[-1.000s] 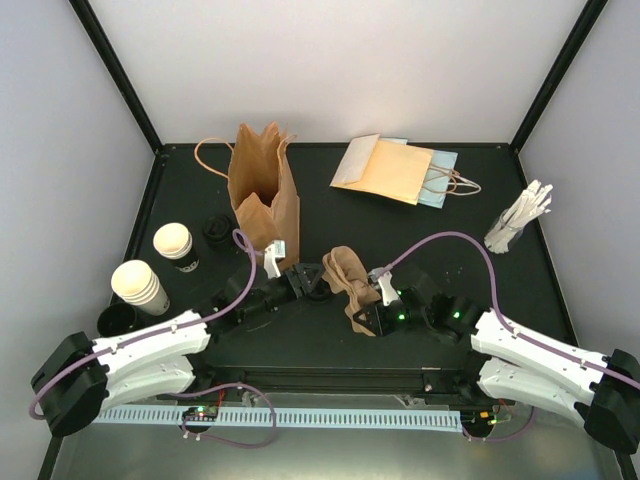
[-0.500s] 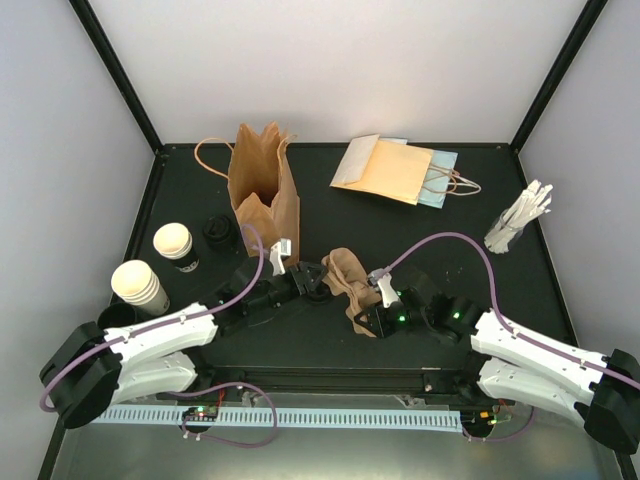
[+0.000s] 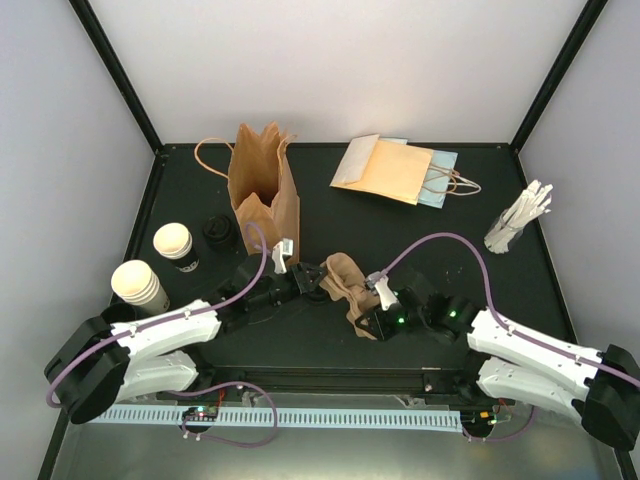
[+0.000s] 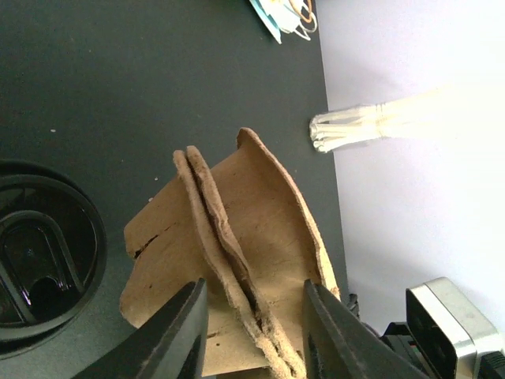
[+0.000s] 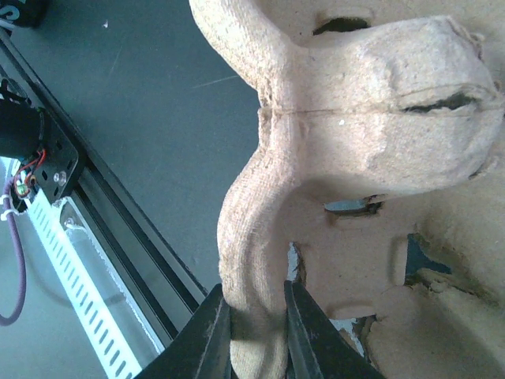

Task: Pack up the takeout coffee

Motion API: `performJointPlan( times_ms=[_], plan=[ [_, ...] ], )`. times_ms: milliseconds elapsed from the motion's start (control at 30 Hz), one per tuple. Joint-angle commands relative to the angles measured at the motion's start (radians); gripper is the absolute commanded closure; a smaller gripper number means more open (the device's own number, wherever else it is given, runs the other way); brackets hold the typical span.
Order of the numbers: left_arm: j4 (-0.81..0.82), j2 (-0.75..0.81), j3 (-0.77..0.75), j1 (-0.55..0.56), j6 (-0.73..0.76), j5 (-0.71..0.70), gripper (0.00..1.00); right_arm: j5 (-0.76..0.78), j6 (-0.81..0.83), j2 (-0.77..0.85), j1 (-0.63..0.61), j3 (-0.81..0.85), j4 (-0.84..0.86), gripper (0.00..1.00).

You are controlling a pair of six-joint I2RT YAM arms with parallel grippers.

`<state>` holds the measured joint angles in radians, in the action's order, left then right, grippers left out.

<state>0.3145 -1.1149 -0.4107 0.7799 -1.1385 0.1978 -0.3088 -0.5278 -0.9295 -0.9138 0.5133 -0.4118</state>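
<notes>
The brown moulded-pulp cup carrier (image 3: 345, 280) lies folded between the two arms at mid-table. My right gripper (image 3: 368, 322) is shut on its near rim (image 5: 255, 296), the curved pulp edge (image 5: 237, 229) pinched between both fingers. My left gripper (image 3: 318, 281) straddles the carrier's doubled edge (image 4: 229, 253); its jaws (image 4: 254, 296) stand apart with a gap on each side. One takeout coffee cup (image 3: 174, 245), cream with a black sleeve, stands at the far left, and another cream cup (image 3: 138, 284) stands nearer, both away from the grippers.
An upright brown paper bag (image 3: 265, 185) stands behind the left gripper. Flat paper bags (image 3: 395, 168) lie at the back, and a bundle of white sticks (image 3: 520, 218) at the right. Black lids lie by the cups (image 3: 215, 230) and beside the left gripper (image 4: 39, 253).
The left gripper has slid right onto the carrier's folded edge and its jaws have narrowed round it. The right gripper keeps its grip and has barely moved.
</notes>
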Motion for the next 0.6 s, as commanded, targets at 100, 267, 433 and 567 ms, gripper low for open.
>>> performJointPlan(
  times_ms=[100, 267, 433, 567],
  plan=[
    [0.018, -0.024, -0.045, -0.009, 0.006, 0.032, 0.84, -0.004, 0.053, -0.019, 0.003, 0.017, -0.016, 0.83],
    [0.001, -0.029, -0.047, -0.010, 0.013, 0.034, 0.97, 0.035, 0.061, -0.030, 0.003, 0.027, -0.040, 0.74],
    [0.000, -0.037, -0.046, -0.010, 0.014, 0.042, 0.98, 0.076, 0.065, -0.020, 0.003, 0.044, -0.069, 0.67],
    [0.005, -0.043, -0.046, -0.010, 0.015, 0.049, 0.99, 0.109, 0.059, -0.019, 0.003, 0.069, -0.103, 0.59]
  ],
)
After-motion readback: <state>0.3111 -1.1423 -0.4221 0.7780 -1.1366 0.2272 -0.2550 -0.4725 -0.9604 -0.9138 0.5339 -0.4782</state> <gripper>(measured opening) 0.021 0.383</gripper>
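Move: The cup carrier is folded between the hands. From the left hand its middle lies about 6 cm right, 4 cm back and 2 cm lower, with the near-end walls already between the part-closed fingers. A black lid is some 12 cm below this hand, 4 cm back and 1 cm left; the paper bag stands about 13 cm left, 9 cm ahead. From the right hand, already pinching the far rim, the carrier's middle is some 7 cm ahead, 4 cm left and 1 cm higher. Keep the left gripper almost where it is, easing down about half a centimetre, and shut its fingers fully to pinch the carrier's walls together at the near end. As they close, part the right fingers to ease their pinch on the rim, sinking that hand and then drifting right, each about 1 cm. ##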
